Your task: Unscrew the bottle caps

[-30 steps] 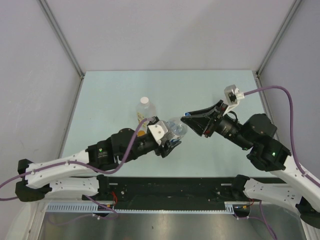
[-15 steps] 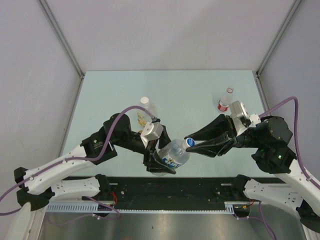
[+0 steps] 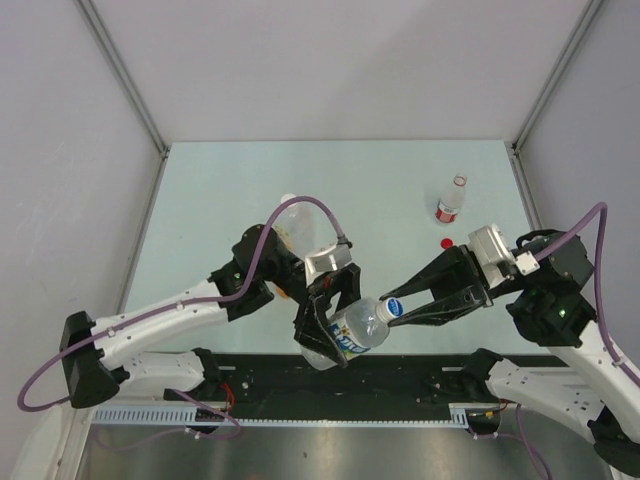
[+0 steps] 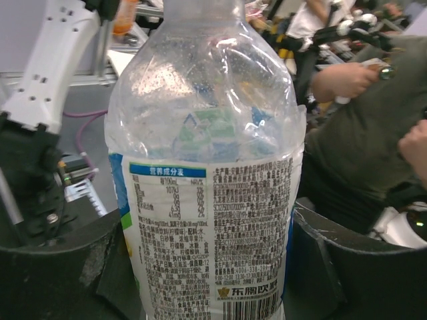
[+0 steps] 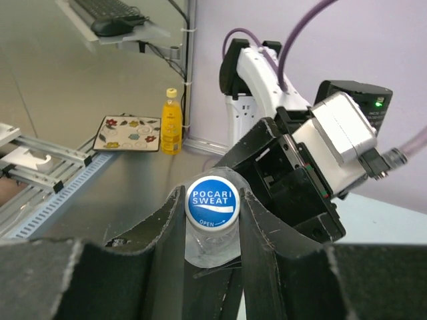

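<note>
My left gripper is shut on the body of a clear bottle with a blue and white label, held tilted above the table's near edge. In the left wrist view the bottle fills the frame between my fingers. Its blue cap points right. My right gripper is shut on that cap, one finger touching each side. A red cap lies on the table near the small red-label bottle, whose neck is open. The large bottle stands partly hidden behind my left arm.
The left arm's purple cable loops over the large bottle. The enclosure walls stand close on the left, back and right. The black base rail runs along the near edge under the held bottle.
Both grippers have moved toward the near edge with the blue-label bottle between them. The right gripper's fingers have closed onto the blue cap.
</note>
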### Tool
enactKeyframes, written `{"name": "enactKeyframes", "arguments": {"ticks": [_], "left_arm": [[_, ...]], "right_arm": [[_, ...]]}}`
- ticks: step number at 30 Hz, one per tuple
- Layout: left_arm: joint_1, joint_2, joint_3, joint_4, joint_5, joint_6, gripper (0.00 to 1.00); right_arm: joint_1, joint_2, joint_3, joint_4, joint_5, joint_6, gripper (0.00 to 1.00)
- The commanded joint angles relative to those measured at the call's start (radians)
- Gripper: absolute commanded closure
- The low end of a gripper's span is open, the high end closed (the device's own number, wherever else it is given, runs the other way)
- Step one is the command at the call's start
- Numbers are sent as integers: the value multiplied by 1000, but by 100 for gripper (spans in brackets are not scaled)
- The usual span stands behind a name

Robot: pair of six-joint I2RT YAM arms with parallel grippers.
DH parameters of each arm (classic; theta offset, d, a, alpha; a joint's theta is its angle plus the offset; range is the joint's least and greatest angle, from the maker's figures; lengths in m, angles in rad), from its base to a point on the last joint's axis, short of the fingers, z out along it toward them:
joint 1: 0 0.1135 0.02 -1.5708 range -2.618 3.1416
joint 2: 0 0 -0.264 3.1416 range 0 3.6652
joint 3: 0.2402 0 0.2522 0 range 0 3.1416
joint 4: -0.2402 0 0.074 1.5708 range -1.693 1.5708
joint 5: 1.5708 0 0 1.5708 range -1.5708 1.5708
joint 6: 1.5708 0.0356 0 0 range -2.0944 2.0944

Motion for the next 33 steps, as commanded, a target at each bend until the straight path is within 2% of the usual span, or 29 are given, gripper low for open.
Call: {"name": "enactKeyframes", "arguments": {"ticks": [1,4,7,10,11,13,15,17,23,26,27,29,30,33], "left_arm": [[11,-4,21,528,81,-210,99],[11,-3,24,502,83,-195,99],[11,-23,40,349,66,-87,99],[11,-52,72,122,34,82,100],[11,-58,95,-6,2,174,100],[11,-67,122,-134,-38,263,100],[13,-73,150,-272,-113,363,100],[16,-85,152,-318,-174,408,100],[22,-131,112,-343,-284,435,100],[22,-150,107,-357,-377,448,100],[22,-155,106,-365,-470,452,100],[22,-170,101,-383,-565,467,100],[22,-173,101,-391,-681,472,100],[20,-175,92,-418,-816,489,100]], "right_arm": [[-4,14,-7,-64,-233,48,100],[-8,17,-7,-32,-247,79,100],[-22,20,-9,-44,-244,79,100],[-30,20,-9,-69,-208,75,99],[-36,19,-7,-75,-194,76,91],[-43,13,-7,-96,-137,79,80],[-65,11,-7,-106,-123,87,61],[-85,13,-4,-125,-103,92,47],[-108,13,13,-176,-33,88,27],[-115,5,30,-208,45,81,24],[-117,-3,33,-215,131,79,23],[-122,-18,34,-222,235,84,23],[-126,-30,36,-222,344,97,23],[-128,-43,36,-205,546,148,23]]}}
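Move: The right fingers already pinch the bottle's white cap, which sits right at their pads. From the left gripper, still holding the bottle's body, the cap lies about 3 cm ahead, 7 cm right and 8 cm up. Well below the right hand on the table are the loose red cap, some 30 cm ahead and 20 cm right, and the opened bottle, about 37 cm ahead and 21 cm right. Keep both grippers almost still on the bottle and cap at first, then spread the right fingers wide to let go of the cap, sinking that hand about 3 cm. Carry the bottle forward about 7 cm in the left grip, slightly up, swinging that hand some 30 degrees counter-clockwise; take the open right hand forward alongside, turning it clockwise. ##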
